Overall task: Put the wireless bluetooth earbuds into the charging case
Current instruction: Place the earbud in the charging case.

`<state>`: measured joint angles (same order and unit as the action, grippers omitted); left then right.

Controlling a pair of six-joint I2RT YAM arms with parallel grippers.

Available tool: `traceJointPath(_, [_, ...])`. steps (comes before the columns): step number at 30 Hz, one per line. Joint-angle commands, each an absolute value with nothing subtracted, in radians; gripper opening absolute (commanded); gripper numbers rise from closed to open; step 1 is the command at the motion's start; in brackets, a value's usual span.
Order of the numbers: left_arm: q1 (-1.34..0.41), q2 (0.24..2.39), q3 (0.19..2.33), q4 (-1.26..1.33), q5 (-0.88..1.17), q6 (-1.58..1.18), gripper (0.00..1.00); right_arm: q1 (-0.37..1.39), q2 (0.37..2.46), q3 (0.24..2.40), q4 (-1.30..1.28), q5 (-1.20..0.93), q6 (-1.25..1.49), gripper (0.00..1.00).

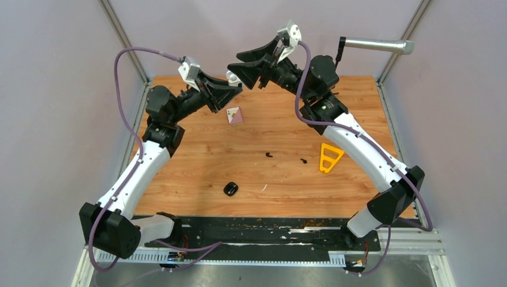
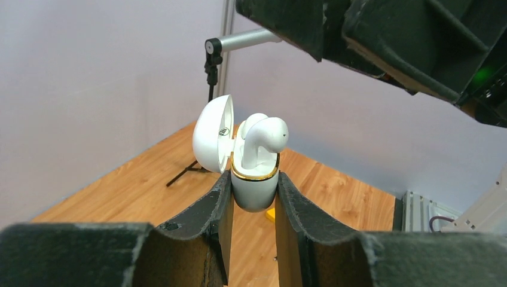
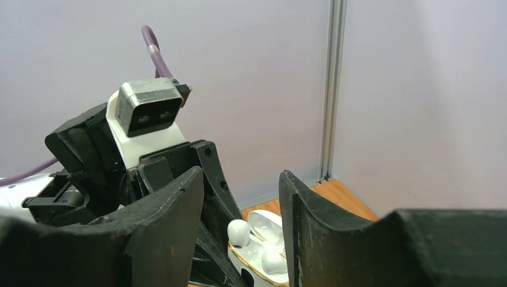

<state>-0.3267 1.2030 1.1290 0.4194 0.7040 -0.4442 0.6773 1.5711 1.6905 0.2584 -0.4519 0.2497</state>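
My left gripper (image 2: 254,179) is shut on the lower body of a white charging case (image 2: 254,192) with a gold rim, held up in the air with its lid (image 2: 211,135) swung open. One white earbud (image 2: 263,140) stands tall out of the case. In the right wrist view that earbud (image 3: 238,231) sits raised and a second white earbud (image 3: 272,260) lies lower in the case (image 3: 258,270). My right gripper (image 3: 242,173) hangs open just above the case, nothing between its fingers. Two black earbuds (image 1: 268,155) (image 1: 304,160) lie on the table.
A black case (image 1: 231,189) lies near the front of the wooden table (image 1: 197,173), with a thin white sliver (image 1: 264,188) beside it. A pink and white card (image 1: 235,115) lies below the grippers, and a yellow triangle (image 1: 329,156) lies to the right. A metal bar (image 1: 376,45) on a stand sits at the back right.
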Motion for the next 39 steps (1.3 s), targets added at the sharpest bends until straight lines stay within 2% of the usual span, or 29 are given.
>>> traceJointPath(1, [-0.328, 1.173, 1.107, 0.485, 0.745, -0.414, 0.00, 0.662, 1.527, 1.736, 0.176, -0.504, 0.108, 0.52])
traceJointPath(3, [-0.328, 1.164, 1.082, 0.500, 0.771, -0.393, 0.00, 0.645, 1.496, 1.722, 0.115, -0.544, 0.010, 0.60])
traceJointPath(10, [-0.328, 1.121, 0.974, 0.579, 0.833, -0.365, 0.00, 0.533, 1.496, 1.790, -0.388, -0.841, -0.141, 0.75])
traceJointPath(14, [-0.330, 1.098, 0.911, 0.603, 0.872, -0.332, 0.00, 0.534, 1.488, 1.760, -0.482, -0.873, -0.145, 0.83])
traceJointPath(15, [-0.332, 1.092, 0.899, 0.604, 0.884, -0.310, 0.00, 0.532, 1.495, 1.769, -0.502, -0.878, -0.133, 0.94])
traceJointPath(16, [-0.334, 1.085, 0.885, 0.603, 0.897, -0.288, 0.00, 0.533, 1.512, 1.778, -0.516, -0.883, -0.122, 0.99])
traceJointPath(24, [-0.343, 1.064, 0.836, 0.586, 0.913, -0.225, 0.00, 0.559, 1.592, 1.840, -0.570, -0.988, -0.100, 0.99])
traceJointPath(39, [-0.347, 1.057, 0.834, 0.545, 0.922, -0.174, 0.00, 0.585, 1.684, 1.923, -0.543, -0.922, -0.037, 0.99])
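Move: The charging case, already in the left fingers, sits at their tips, some 1 cm ahead, 1 cm to the right and 1 cm above that hand point. From the empty right hand it lies about 6 cm below, 1 cm back and 1 cm left. The earbud standing proud in it is 4 cm below the right hand, 2 cm back and 2 cm left; the open lid is 5 cm below, 1 cm ahead and level sideways. The left fingers keep their pinch on the case and carry it down about 8 cm and back 5 cm. The right hand, touching nothing that can be seen, opens from half to fully wide and sinks some 14 cm, swinging out to its right and then in again while drawing back; its fingers tip down about 30 degrees and turn counter-clockwise, closing in to straddle the case. ##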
